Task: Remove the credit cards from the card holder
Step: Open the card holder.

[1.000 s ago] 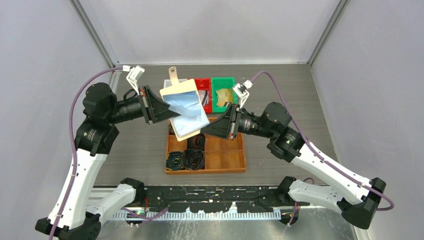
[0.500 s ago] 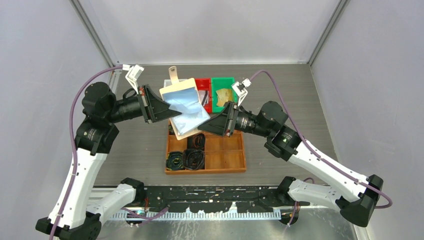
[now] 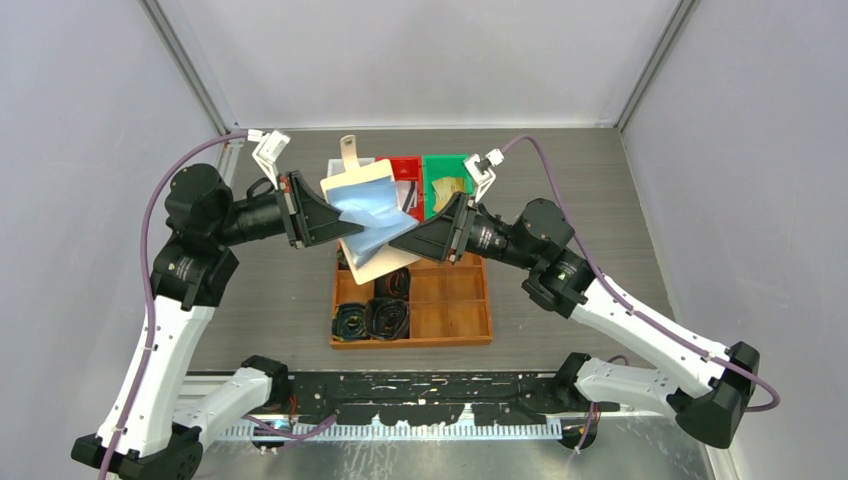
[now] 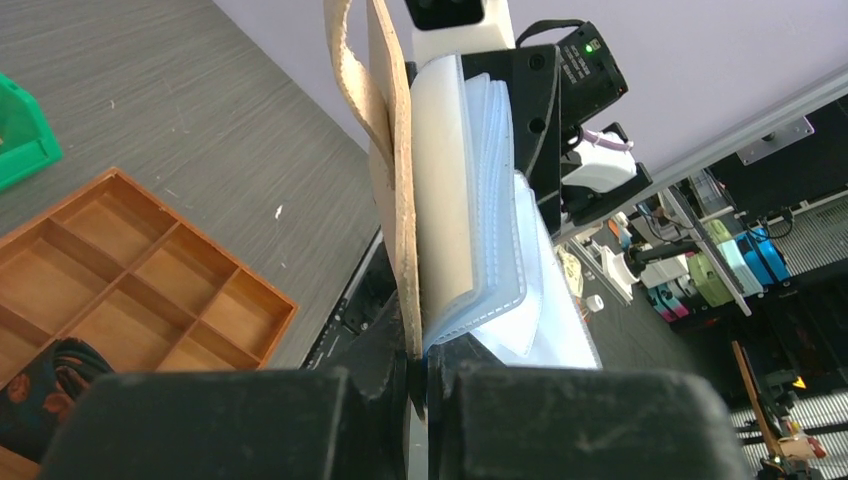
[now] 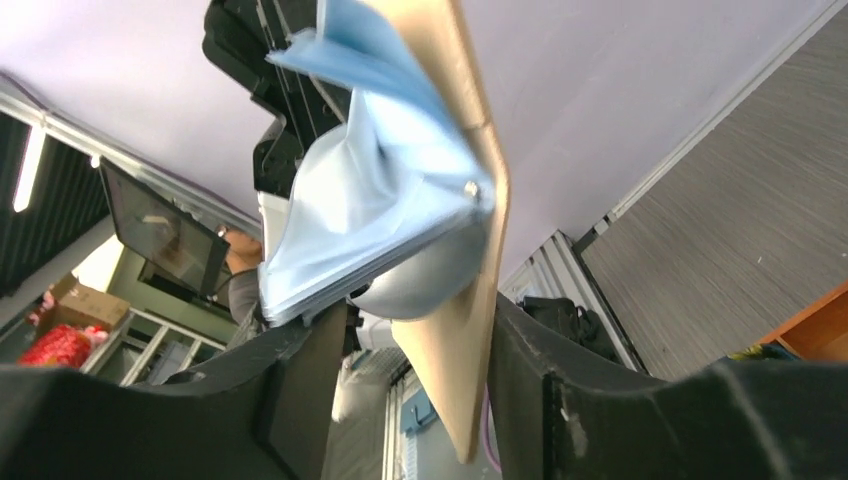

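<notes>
The tan card holder (image 3: 360, 182) hangs open in the air above the tray, its pale blue pockets (image 3: 375, 215) fanned out. My left gripper (image 3: 340, 222) is shut on the tan cover at its left edge; the left wrist view shows the cover (image 4: 398, 220) pinched between my jaws (image 4: 425, 365). My right gripper (image 3: 398, 240) is open at the holder's lower right corner. In the right wrist view that tan corner (image 5: 450, 335) sits between the spread jaws (image 5: 418, 320), with the blue pockets (image 5: 370, 190) above. No credit cards show in the pockets. Some gold cards lie in the green bin.
A wooden divided tray (image 3: 440, 300) lies under the holder, with dark coiled belts (image 3: 375, 318) in its left compartments. A red bin (image 3: 405, 170) and a green bin (image 3: 447, 162) stand behind it. The holder's strap tab (image 3: 348, 150) points to the back wall.
My right gripper has opened and moved left and up, so its jaws now straddle the holder's lower right corner. The left gripper and the holder have stayed put.
</notes>
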`<state>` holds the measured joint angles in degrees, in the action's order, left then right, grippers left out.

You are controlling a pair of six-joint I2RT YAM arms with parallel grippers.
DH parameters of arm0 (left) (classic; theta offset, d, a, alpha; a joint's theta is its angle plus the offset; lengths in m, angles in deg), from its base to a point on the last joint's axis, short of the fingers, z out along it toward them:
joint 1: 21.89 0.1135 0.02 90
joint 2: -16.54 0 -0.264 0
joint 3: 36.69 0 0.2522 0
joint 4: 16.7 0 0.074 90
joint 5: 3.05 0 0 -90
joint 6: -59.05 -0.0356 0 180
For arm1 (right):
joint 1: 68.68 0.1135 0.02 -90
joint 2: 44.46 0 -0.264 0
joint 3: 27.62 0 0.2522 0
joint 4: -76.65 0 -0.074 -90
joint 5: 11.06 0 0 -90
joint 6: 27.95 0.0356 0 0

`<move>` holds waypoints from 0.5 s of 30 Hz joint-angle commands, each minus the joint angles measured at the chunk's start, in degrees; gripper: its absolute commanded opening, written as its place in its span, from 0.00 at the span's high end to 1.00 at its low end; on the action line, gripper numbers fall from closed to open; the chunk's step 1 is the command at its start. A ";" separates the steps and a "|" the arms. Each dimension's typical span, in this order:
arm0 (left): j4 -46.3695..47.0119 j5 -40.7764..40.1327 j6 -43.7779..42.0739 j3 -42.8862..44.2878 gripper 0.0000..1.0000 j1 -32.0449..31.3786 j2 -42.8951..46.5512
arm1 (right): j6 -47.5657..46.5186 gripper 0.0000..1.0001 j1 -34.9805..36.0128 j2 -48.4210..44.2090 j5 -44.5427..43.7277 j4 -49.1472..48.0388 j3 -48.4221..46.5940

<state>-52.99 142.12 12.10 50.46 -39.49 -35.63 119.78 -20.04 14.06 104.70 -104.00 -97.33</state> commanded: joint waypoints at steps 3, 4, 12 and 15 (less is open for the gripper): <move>2.45 4.81 -0.29 1.53 1.00 -0.32 0.95 | 7.13 0.33 -0.18 1.13 -7.12 -9.50 -1.81; 2.48 5.13 -0.39 1.50 1.00 -0.39 0.99 | 7.67 0.32 -0.15 1.12 -7.81 -10.42 -1.46; 2.40 6.33 -1.51 1.40 1.00 -0.34 1.40 | 8.69 0.26 -0.13 1.11 -7.57 -12.05 -0.69; 1.98 6.64 -2.76 1.41 1.00 -0.32 1.69 | 8.90 0.23 -0.13 0.95 -6.41 -11.72 -1.02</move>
<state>-52.90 143.94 11.73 50.46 -39.49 -35.54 127.15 -19.99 15.64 100.02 -109.66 -97.31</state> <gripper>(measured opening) 0.040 0.756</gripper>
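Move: Just ahead of the open right fingers, the card holder's middle is about 3 cm left, 2 cm farther out and 1 cm up. From the left hand, which already pinches its edge, that middle is about 2 cm right and 1 cm ahead, at the same height. From the right hand, all roughly 40 cm below, the wooden box lies 2 cm ahead with no sideways offset, the red tray 20 cm ahead and 2 cm left, and the green tray 20 cm ahead and 7 cm right. Spreading its already parted fingers wider around the card holder's free edge, the right hand rises some 2 cm and eases forward about 1.5 cm by the blue sleeves, its fingertips tipping up around 5 degrees. The left hand keeps its pinch on the holder, almost still. Whether the right fingers still touch the sleeves can't be made out. ##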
